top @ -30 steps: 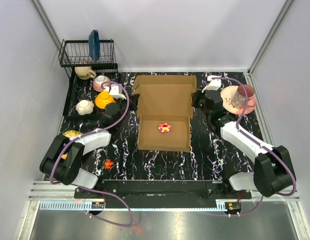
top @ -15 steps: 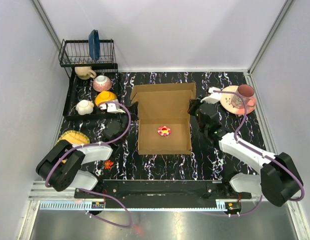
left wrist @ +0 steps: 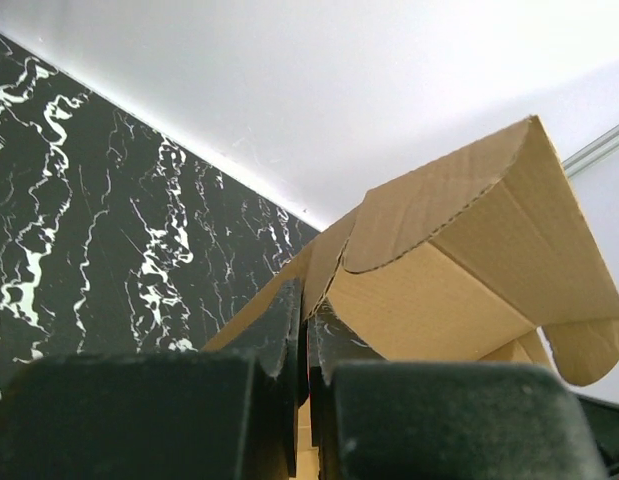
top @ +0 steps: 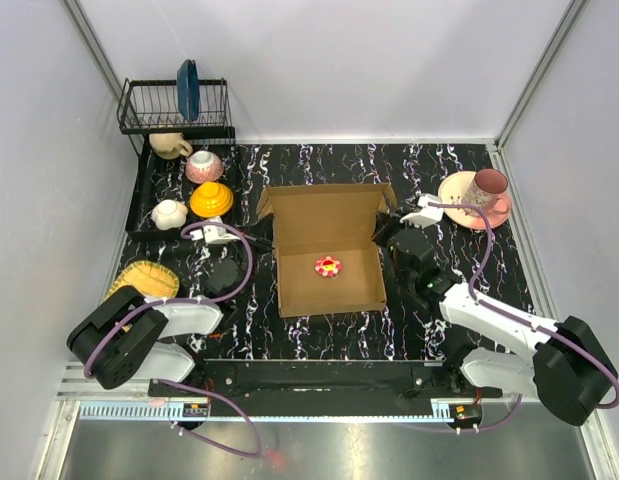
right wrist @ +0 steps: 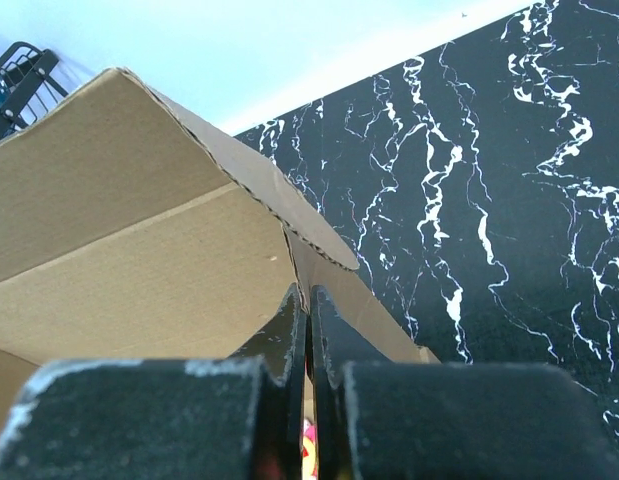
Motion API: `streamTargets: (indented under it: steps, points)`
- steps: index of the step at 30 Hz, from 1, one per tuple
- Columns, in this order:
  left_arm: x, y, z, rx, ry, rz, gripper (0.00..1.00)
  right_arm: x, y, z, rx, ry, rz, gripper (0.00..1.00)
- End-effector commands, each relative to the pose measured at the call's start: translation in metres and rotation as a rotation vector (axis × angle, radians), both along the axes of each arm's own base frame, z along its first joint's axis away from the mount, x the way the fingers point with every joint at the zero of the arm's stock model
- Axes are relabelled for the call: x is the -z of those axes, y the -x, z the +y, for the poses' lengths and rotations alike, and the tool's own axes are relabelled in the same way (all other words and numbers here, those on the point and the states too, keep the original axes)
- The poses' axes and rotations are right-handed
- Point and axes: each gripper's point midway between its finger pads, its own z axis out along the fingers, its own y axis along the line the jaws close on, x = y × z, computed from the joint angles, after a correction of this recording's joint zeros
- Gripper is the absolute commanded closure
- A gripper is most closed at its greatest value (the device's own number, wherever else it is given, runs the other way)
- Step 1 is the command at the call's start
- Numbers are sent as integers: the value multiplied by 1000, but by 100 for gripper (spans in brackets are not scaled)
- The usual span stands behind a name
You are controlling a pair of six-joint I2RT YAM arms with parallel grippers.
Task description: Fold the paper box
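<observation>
The paper box [top: 327, 250] is a brown cardboard tray with its lid [top: 324, 203] raised at the back, in the middle of the black marbled table. A small red and yellow flower piece [top: 328, 266] lies inside it. My left gripper [top: 257, 243] is shut on the lid's left side flap; the lid [left wrist: 459, 250] rises above it. My right gripper [top: 386, 236] is shut on the lid's right side flap.
A black dish rack [top: 175, 105] with a blue plate, several cups and a yellow bowl [top: 210, 199] stand at the back left. A pink plate with a cup [top: 477, 195] is at the back right. A woven yellow dish [top: 144, 278] lies at the left.
Both grippers have pulled the box toward the near edge, holding its lid's sides. The lid has stayed up.
</observation>
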Motion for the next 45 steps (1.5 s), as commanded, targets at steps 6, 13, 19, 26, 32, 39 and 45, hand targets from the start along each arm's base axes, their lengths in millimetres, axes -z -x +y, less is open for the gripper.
streamTargets:
  steps: [6,13,19,26,32,39,45]
  points:
    - [-15,26,-11,88,229,-25,100,81,49,-13,-35,136,203,99]
    - [0,33,-15,118,313,39,100,96,65,-25,-28,146,240,100]
    - [7,37,-37,157,355,63,100,94,68,-18,-40,138,248,100]
    - [13,30,-46,152,429,95,100,80,70,-6,-60,62,234,100]
    - [15,31,-55,183,473,96,100,75,72,6,-76,67,225,100]
    - [-3,34,-54,196,494,44,100,81,83,14,-93,85,215,100]
    - [-15,39,-55,220,527,15,100,82,89,19,-99,97,209,100]
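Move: I have the lid's two side flaps in my shut fingers. The open tray they fold over is centred about 13 cm right of my left hand and 10 cm left of my right, roughly 2 cm nearer me and 11 cm below. The flower toy lies in it, 12 cm right of my left hand, 1 cm ahead. The lid panel's middle stands 4 cm ahead, 12 cm right and slightly above. The yellow bowl is 15 cm left, 16 cm ahead. With my right hand I draw the lid's right side back towards me about 6 cm and down some 4 cm, tipping the fingers slightly down. My left hand backs off a couple of centimetres with its flap, then shifts some 3 cm to its right, sinking a little and rolling about 25 degrees, left side down. All fingers stay shut. ##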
